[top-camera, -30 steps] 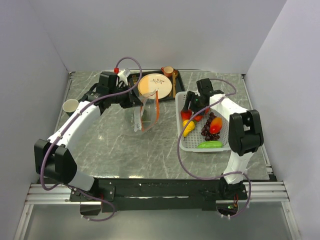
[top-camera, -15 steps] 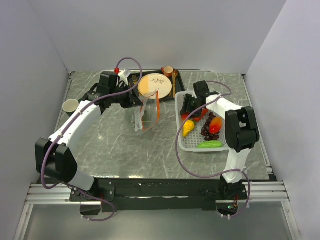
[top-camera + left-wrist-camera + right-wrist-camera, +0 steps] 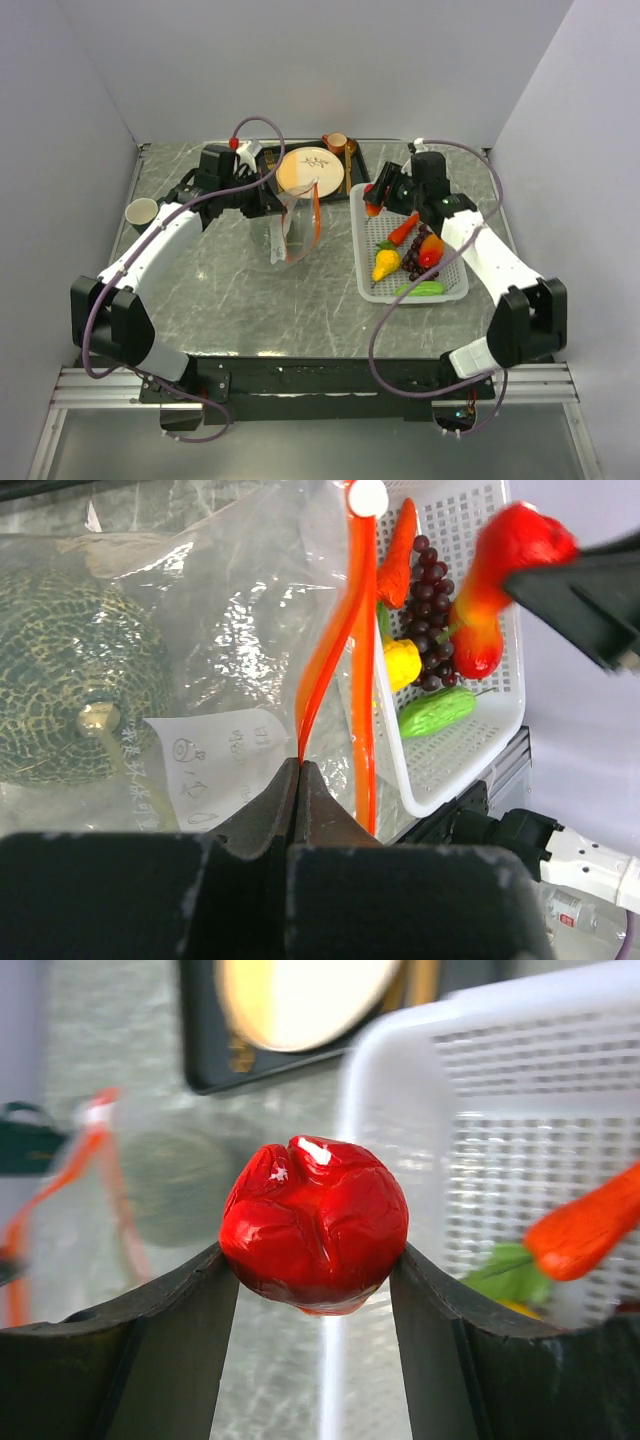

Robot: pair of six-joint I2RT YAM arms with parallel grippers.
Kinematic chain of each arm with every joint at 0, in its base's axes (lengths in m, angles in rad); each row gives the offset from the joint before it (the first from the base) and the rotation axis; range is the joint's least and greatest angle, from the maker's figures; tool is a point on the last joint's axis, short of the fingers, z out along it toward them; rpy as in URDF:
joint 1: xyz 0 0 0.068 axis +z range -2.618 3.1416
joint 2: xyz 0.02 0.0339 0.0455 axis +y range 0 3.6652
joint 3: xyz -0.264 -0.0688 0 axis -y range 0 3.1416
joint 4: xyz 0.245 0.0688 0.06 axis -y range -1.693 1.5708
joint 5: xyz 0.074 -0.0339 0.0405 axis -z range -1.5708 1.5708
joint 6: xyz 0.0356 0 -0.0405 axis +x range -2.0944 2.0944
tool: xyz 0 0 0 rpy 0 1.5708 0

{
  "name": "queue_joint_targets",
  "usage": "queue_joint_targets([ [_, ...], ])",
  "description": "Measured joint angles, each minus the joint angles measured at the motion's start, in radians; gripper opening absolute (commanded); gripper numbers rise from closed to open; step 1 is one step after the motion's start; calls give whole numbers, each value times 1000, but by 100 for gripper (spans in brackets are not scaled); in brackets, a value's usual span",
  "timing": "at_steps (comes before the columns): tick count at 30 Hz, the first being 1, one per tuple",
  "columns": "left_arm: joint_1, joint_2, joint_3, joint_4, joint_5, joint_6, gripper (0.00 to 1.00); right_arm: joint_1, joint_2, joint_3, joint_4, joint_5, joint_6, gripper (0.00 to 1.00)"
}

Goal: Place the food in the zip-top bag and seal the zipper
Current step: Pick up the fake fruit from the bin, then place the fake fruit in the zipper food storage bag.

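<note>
The clear zip-top bag [image 3: 288, 232] hangs over the table's middle with the round green melon [image 3: 70, 695] inside it. My left gripper [image 3: 278, 198] is shut on the bag's mouth edge, pinching the orange-red zipper [image 3: 335, 650] strip at its lower end. My right gripper [image 3: 312, 1258] is shut on a red piece [image 3: 315, 1222], held in the air above the far left corner of the white basket [image 3: 364, 285], right of the bag. In the basket lie a carrot [image 3: 403, 228], a yellow pear [image 3: 385, 265], dark grapes [image 3: 413, 258], a cucumber [image 3: 420, 288] and another red piece [image 3: 431, 248].
A black tray with a round plate [image 3: 310, 168] and a brown cup [image 3: 336, 143] stands behind the bag. A paper cup [image 3: 141, 211] sits at the far left by the wall. Walls close in on three sides.
My right gripper closed on the red piece in the basket and lifted it up and back to the basket's far left corner. The left arm and the bag have stayed put.
</note>
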Motion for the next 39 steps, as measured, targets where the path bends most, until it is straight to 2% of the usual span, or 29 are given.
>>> queue_joint_targets([
  [6,0,-1,-10,2,0,-8,1,154,-114,-116,140,44,114,32],
  [15,0,-21,-23,19,0,-22,1,386,-115,-142,362,150,217,32],
  [24,0,-34,-21,42,-23,-53,1,450,7,-138,439,225,247,33],
  [35,0,-79,-16,64,-64,-84,1,504,135,-74,486,208,238,42],
  [39,0,-85,-16,63,-83,-87,1,504,162,-36,479,173,228,42],
])
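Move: The right hand already holds the red fruit above the bin; the mouth of the bag hangs about 18 cm to its left, 5 cm back and some 3 cm lower. The green melon in the bag lies 26 cm left, 2 cm back and 13 cm down. The plate is 17 cm ahead, 15 cm left, the orange pepper 10 cm right and 1 cm ahead, both on the table level. From the left hand, the mouth is roughly 4 cm right, 3 cm back and 3 cm below. Leftward in one fast arc and a little back, the right hand carries the red fruit some 20 cm from over the bin to the bag's mouth, rising about 6 cm on the way and sinking nearly as much again, its left side rolling up and the wrist swinging a little counter-clockwise, its grip kept. Late on, the left hand, still pinching the orange zipper edge, lifts it by 3 to 4 cm. ##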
